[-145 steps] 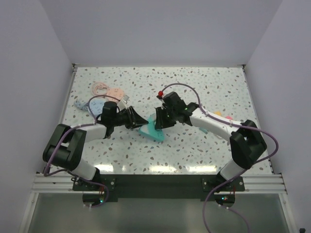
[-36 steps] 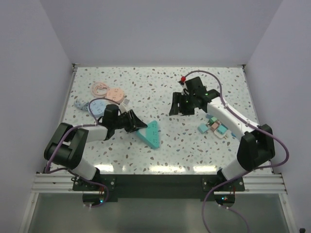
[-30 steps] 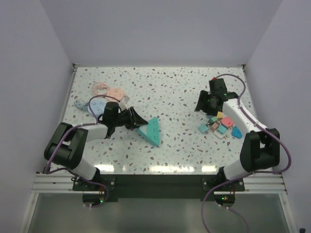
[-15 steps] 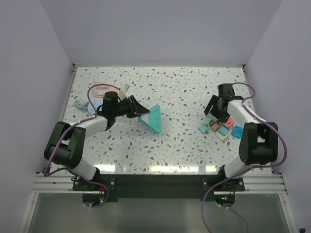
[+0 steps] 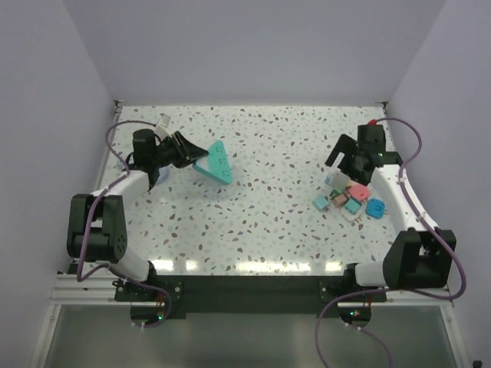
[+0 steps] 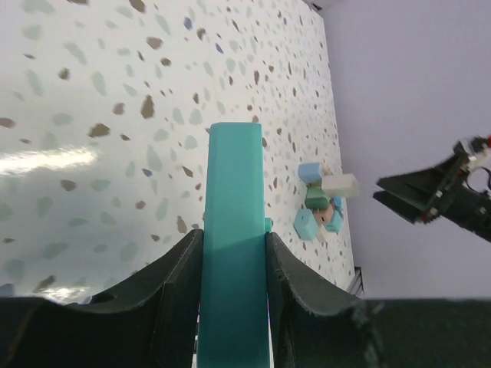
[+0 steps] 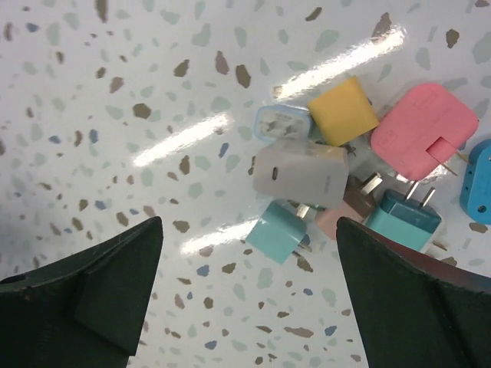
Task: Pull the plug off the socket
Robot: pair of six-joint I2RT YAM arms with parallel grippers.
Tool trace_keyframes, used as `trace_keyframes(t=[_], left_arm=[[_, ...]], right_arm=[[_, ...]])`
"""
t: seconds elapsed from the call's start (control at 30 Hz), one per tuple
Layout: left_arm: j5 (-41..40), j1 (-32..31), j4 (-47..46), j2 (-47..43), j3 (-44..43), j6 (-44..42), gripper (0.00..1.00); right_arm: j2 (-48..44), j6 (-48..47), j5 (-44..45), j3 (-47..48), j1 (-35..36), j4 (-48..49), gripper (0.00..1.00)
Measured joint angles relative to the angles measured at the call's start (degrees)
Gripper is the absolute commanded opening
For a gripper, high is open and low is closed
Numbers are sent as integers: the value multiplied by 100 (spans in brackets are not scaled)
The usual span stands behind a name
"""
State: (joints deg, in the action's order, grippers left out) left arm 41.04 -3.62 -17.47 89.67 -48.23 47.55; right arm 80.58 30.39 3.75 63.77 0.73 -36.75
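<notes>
A teal triangular socket (image 5: 213, 162) is held off the table a little left of the middle, with my left gripper (image 5: 189, 156) shut on it. In the left wrist view the socket's narrow edge (image 6: 234, 192) is clamped between both fingers of that gripper (image 6: 232, 236), and no plug shows in it. A white plug (image 7: 301, 173) lies on top of a pile of plugs at the right (image 5: 335, 181). My right gripper (image 7: 249, 222) hangs above it, wide open and holding nothing; from above it (image 5: 345, 165) sits just behind the pile.
The pile holds several loose plugs: pink (image 7: 426, 130), yellow (image 7: 343, 111), light blue (image 7: 280, 230) and teal (image 7: 403, 218). It lies near the table's right edge (image 5: 399, 165). Walls close the left, back and right sides.
My left arm swung the socket back and to the left. My right gripper opened wide, and the white plug it carried now lies on the pile.
</notes>
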Motion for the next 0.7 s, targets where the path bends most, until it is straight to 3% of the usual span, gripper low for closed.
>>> trace_keyframes(t=[0.2,0.4,0.57,0.6,0.63,0.67,0.7], left_arm=[[-273,1078,389,168,-503,-337,0],[-573,2118,389,754,-693,-365,0],[-671,2503,415,1394,-1003,-317,1],[-671,2531,424,1451,-1049,-315,10],[-684,2557,433,1504,-1093,-319,31],[-695,2577,435,1541,-1128,-319,39],[-726,2588,446,1574,-1150,-321,59]], right_arm=[[-931,-131,-929,-7,4,-11,98],[-1008,-409,-1816,-15,254,-9,98],[-988,-577,-2332,-15,509,20,98],[-981,-590,-2391,-15,544,35,98],[-970,-603,-2446,-15,595,50,98],[-966,-610,-2479,-15,647,66,98],[-964,-616,-2538,-15,688,83,98]])
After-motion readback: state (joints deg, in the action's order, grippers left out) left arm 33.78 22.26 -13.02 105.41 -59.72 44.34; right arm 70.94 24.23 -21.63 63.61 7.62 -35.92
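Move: The left hand already grips the empty teal socket. From that hand the blue round socket lies about 21 cm left and 1 ahead, the pink round socket 11 ahead and 9 left, and the pink cord 15 ahead and 19 left, all some 12 cm lower. The right hand, holding nothing, is above the white plug, 9 cm down; the red plug is 3 back and 8 right of that hand, the small teal plug 7 back and 7 left. Keeping its pinch on the teal socket's edge, the left hand swings it some 22 cm left and 8 forward towards the blue socket and pink cord, sinking over the latter part and turning about 30 degrees counter-clockwise. The right hand, fingers staying open, withdraws from the white plug, rising about 7 cm, then swinging left some 11 and a little back while turning counter-clockwise. ##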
